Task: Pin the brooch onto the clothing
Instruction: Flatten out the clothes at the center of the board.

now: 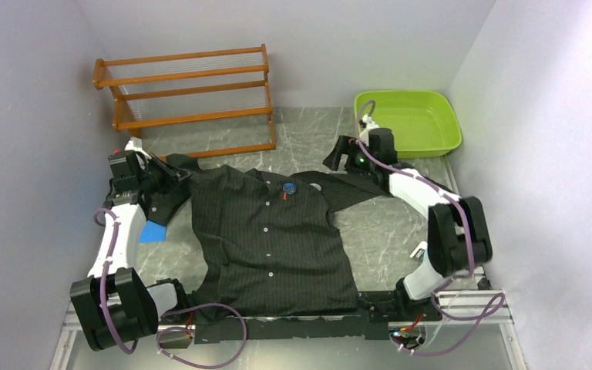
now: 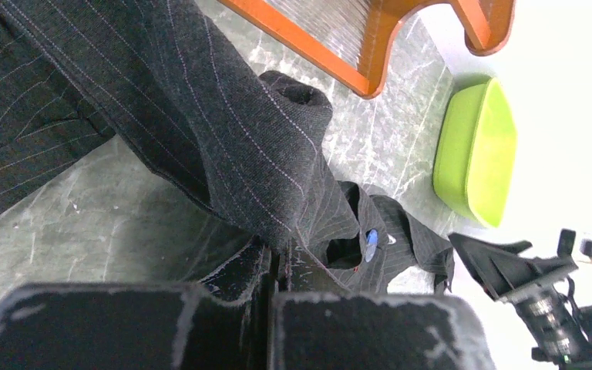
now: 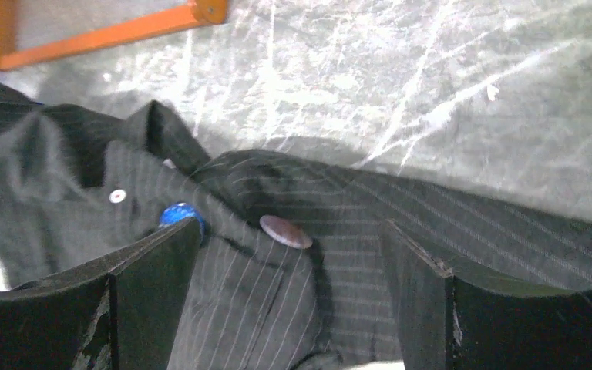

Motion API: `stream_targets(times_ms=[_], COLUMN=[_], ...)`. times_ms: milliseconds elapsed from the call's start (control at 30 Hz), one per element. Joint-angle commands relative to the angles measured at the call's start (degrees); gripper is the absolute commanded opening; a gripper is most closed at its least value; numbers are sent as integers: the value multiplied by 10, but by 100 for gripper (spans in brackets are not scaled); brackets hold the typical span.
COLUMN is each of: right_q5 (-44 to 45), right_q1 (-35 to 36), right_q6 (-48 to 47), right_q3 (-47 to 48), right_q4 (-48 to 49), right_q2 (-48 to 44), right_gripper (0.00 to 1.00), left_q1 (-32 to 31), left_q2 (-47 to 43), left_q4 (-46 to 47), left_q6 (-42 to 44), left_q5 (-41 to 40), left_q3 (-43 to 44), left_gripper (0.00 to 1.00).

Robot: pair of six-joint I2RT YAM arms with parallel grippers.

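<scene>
The clothing (image 1: 270,247), a black pinstriped shirt, lies spread face-up on the table with its collar at the far side. The brooch (image 1: 289,187), a small round blue piece, sits on the shirt's chest just below the collar; it also shows as the blue brooch (image 3: 179,214) and brooch (image 2: 371,245). My left gripper (image 1: 176,171) is shut on the shirt's left sleeve (image 2: 223,116), which rises bunched from its tips. My right gripper (image 1: 336,158) hovers open over the right shoulder cloth (image 3: 447,223), nothing between its fingers (image 3: 154,262). A pale oval disc (image 3: 285,231) lies on the cloth beside the brooch.
An orange wooden rack (image 1: 189,96) stands at the back left. A lime green tub (image 1: 412,119) sits at the back right, close behind the right arm. A blue scrap (image 1: 153,231) lies on the table by the left arm. Walls close in on both sides.
</scene>
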Motion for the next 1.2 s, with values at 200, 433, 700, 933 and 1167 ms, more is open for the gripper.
stream_targets(times_ms=[200, 433, 700, 933, 1167], right_q5=[113, 66, -13, -45, -116], right_q1=[83, 88, 89, 56, -4], right_q6=[-162, -202, -248, -252, -151], right_q3=[203, 271, 301, 336, 175], right_q4=[-132, -157, -163, -173, 28], right_q2=[195, 276, 310, 285, 83], right_gripper=[84, 71, 35, 0, 0], left_q1=[4, 4, 3, 3, 3], left_q2=[-23, -14, 7, 13, -4], left_q4=[-3, 0, -4, 1, 22], left_q6=[24, 23, 27, 31, 45], left_q5=[30, 31, 31, 19, 1], left_q3=[-9, -14, 13, 47, 85], left_gripper=[3, 3, 3, 3, 3])
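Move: The right hand, open, is going for the shirt's outer shoulder edge, about 5 cm ahead, 7 cm to its left and 11 cm below. Just inside that edge lies the pink brooch, 1 cm ahead and 6 cm left of the hand; the blue brooch is level with it and 13 cm left, both about 12 cm down. From the left hand, pinching the other sleeve, that edge is some 36 cm right, 5 cm ahead and 14 cm below. Right hand dips about 11 cm, forward-left onto the shoulder edge, pinches it and lifts 6 cm; left keeps hold. ##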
